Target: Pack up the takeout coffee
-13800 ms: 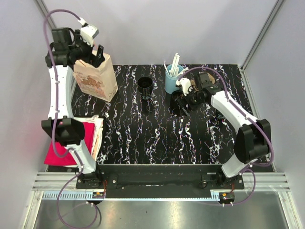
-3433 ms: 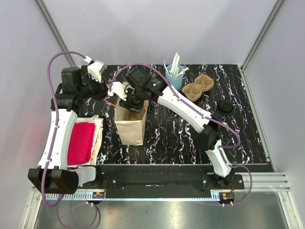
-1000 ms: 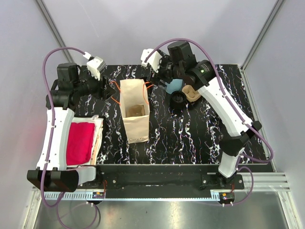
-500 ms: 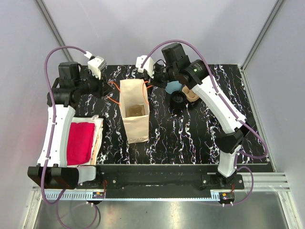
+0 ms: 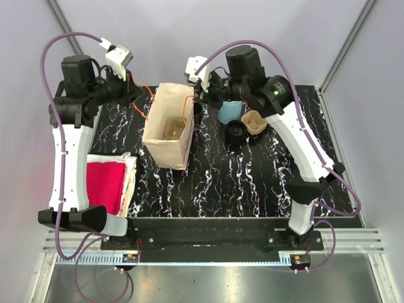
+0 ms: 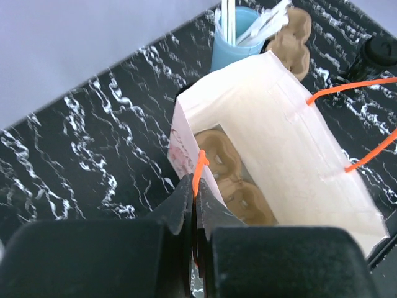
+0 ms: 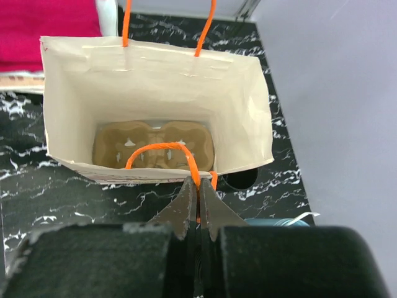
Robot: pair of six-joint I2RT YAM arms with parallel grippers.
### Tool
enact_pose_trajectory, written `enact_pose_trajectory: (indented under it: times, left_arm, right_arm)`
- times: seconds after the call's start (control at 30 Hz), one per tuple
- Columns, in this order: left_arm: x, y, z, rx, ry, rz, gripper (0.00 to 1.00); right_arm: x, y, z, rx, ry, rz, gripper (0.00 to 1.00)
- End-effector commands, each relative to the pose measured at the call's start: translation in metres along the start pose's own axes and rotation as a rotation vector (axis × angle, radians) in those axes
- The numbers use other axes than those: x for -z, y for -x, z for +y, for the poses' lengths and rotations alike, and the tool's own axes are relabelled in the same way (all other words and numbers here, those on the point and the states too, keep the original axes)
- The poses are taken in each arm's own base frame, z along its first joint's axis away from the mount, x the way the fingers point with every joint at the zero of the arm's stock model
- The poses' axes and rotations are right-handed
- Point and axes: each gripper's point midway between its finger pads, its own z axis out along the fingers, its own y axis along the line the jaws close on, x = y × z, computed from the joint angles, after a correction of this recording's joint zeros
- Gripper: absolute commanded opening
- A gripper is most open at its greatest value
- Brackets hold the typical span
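Note:
The takeout coffee (image 5: 237, 130), a small black cup with a black lid, stands on the table right of the paper bag (image 5: 167, 129); it also shows at the left wrist view's top right edge (image 6: 381, 49). My left gripper (image 5: 134, 92) (image 6: 194, 183) is shut on one orange handle (image 6: 200, 162). On the opposite side, my right gripper (image 5: 196, 95) (image 7: 198, 186) is shut on the other orange handle (image 7: 162, 148). Between them the bag hangs open and tilted. A cardboard cup carrier (image 7: 152, 143) lies at its bottom.
A lidless black cup (image 7: 239, 181) stands just behind the bag's right side. A light-blue cup of white straws (image 5: 228, 112) and another cardboard carrier (image 5: 255, 121) sit at the back. A red cloth (image 5: 104, 183) lies at the left edge.
Both grippers have shut on the bag's orange handles. The bag has risen and shifted back-left, and its mouth is pulled wider.

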Motion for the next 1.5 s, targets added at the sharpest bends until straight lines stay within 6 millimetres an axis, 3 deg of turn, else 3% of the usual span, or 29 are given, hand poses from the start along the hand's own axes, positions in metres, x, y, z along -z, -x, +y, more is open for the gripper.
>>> enact_pose_trajectory:
  times: [0.0, 0.1, 0.2, 0.3, 0.37, 0.4, 0.43, 0.47, 0.5, 0.53, 0.6, 0.63, 0.67, 0.7, 0.77, 0.8, 0.83, 0.87, 0.9, 0.97, 1.07, 1.17, 1.33, 1.37, 1.4, 1.43, 1.47]
  left_arm:
    - [0.032, 0.043, -0.02, -0.075, 0.01, -0.105, 0.0]
    - [0.049, 0.056, -0.028, -0.108, 0.025, -0.148, 0.0]
    - [0.056, 0.057, -0.035, -0.114, 0.016, -0.158, 0.0]
    - [0.056, 0.045, -0.038, -0.115, 0.009, -0.137, 0.0]
    - [0.048, 0.024, -0.037, -0.098, -0.003, -0.091, 0.0]
    - [0.05, 0.018, -0.041, -0.11, -0.012, -0.089, 0.0]
    - [0.035, -0.01, -0.038, -0.071, -0.034, -0.031, 0.01]
    - [0.029, -0.025, -0.04, -0.055, -0.054, -0.009, 0.01]
    - [0.024, -0.035, -0.042, -0.065, -0.064, -0.004, 0.02]
    - [0.009, -0.069, -0.044, -0.032, -0.092, 0.068, 0.03]
    - [-0.003, -0.09, -0.044, -0.025, -0.113, 0.118, 0.02]
    - [-0.004, -0.091, -0.044, -0.026, -0.113, 0.124, 0.0]
    - [-0.003, -0.087, -0.042, -0.034, -0.105, 0.118, 0.0]
    - [0.001, -0.08, -0.042, -0.045, -0.093, 0.105, 0.0]
    - [0.013, -0.046, -0.043, -0.091, -0.07, 0.03, 0.0]
    - [0.024, -0.022, -0.045, -0.115, -0.058, -0.02, 0.0]
    - [0.029, -0.01, -0.046, -0.126, -0.051, -0.042, 0.0]
    - [0.032, -0.004, -0.048, -0.125, -0.05, -0.044, 0.0]
    - [0.044, 0.019, -0.05, -0.158, -0.033, -0.093, 0.0]
    - [0.051, 0.032, -0.05, -0.168, -0.018, -0.116, 0.01]
    - [0.063, 0.052, -0.054, -0.188, -0.006, -0.168, 0.04]
    - [0.065, 0.054, -0.058, -0.181, -0.018, -0.174, 0.05]
    - [0.054, 0.031, -0.057, -0.152, -0.035, -0.126, 0.05]
    - [0.055, 0.028, -0.058, -0.156, -0.037, -0.133, 0.05]
    - [0.044, 0.009, -0.056, -0.128, -0.053, -0.094, 0.06]
    - [0.043, 0.004, -0.057, -0.129, -0.055, -0.095, 0.06]
    - [0.036, -0.007, -0.056, -0.119, -0.065, -0.073, 0.06]
  right_arm:
    - [0.053, 0.063, -0.004, 0.019, -0.087, -0.169, 0.0]
    - [0.061, 0.07, -0.002, 0.024, -0.091, -0.184, 0.0]
    - [0.062, 0.069, 0.002, 0.015, -0.076, -0.183, 0.0]
    - [0.058, 0.063, 0.011, -0.003, -0.038, -0.17, 0.0]
    - [0.049, 0.051, 0.019, -0.026, 0.001, -0.142, 0.0]
    - [0.04, 0.029, 0.03, -0.054, 0.041, -0.09, 0.0]
    - [0.034, 0.016, 0.037, -0.067, 0.062, -0.062, 0.0]
    - [0.036, 0.014, 0.039, -0.061, 0.053, -0.073, 0.0]
    - [0.013, -0.028, 0.056, -0.108, 0.106, 0.016, 0.0]
    - [0.004, -0.037, 0.058, -0.106, 0.101, 0.023, 0.0]
    - [-0.008, -0.062, 0.071, -0.113, 0.116, 0.086, 0.0]
    - [-0.008, -0.061, 0.072, -0.107, 0.112, 0.085, 0.0]
    - [-0.007, -0.056, 0.072, -0.11, 0.112, 0.078, 0.0]
    - [0.0, -0.036, 0.064, -0.096, 0.094, 0.037, 0.0]
    - [0.008, -0.019, 0.059, -0.095, 0.093, 0.015, 0.0]
    - [0.023, 0.009, 0.048, -0.066, 0.057, -0.048, 0.0]
    - [0.029, 0.017, 0.046, -0.063, 0.054, -0.057, 0.0]
    - [0.041, 0.04, 0.037, -0.04, 0.025, -0.111, 0.0]
    - [0.048, 0.05, 0.034, -0.032, 0.014, -0.133, 0.0]
    - [0.065, 0.072, 0.028, -0.008, -0.019, -0.189, 0.0]
    - [0.082, 0.089, 0.023, 0.015, -0.051, -0.233, 0.0]
    - [0.081, 0.086, 0.025, 0.014, -0.047, -0.222, 0.0]
    - [0.067, 0.061, 0.034, 0.0, -0.01, -0.155, 0.0]
    - [0.055, 0.044, 0.04, -0.017, 0.016, -0.112, 0.0]
    - [0.051, 0.038, 0.041, -0.018, 0.021, -0.101, 0.0]
    - [0.04, 0.013, 0.052, -0.043, 0.053, -0.045, 0.0]
    - [0.034, 0.001, 0.057, -0.052, 0.065, -0.025, 0.0]
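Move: Both hands already grip an orange handle of the paper bag, its middle about 20 cm below them and some 2 cm nearer the base: 8 cm right of the left hand, 8 cm left of the right hand. From the right hand, on the table, the black cup stands 9 cm ahead and 1 cm left, the blue straw cup 10 cm ahead and 12 cm right. The red cloth lies 14 cm back and 15 cm left of the left hand. Still pinching the handles, both hands bounce the paper bag together: up about 6 cm, sharply down some 17 cm, then up again by about 20 cm, the right a little more, and just starting down. Over it all they draw back about 7 cm; the fingers tip downward in the dip and lift on each rise. ##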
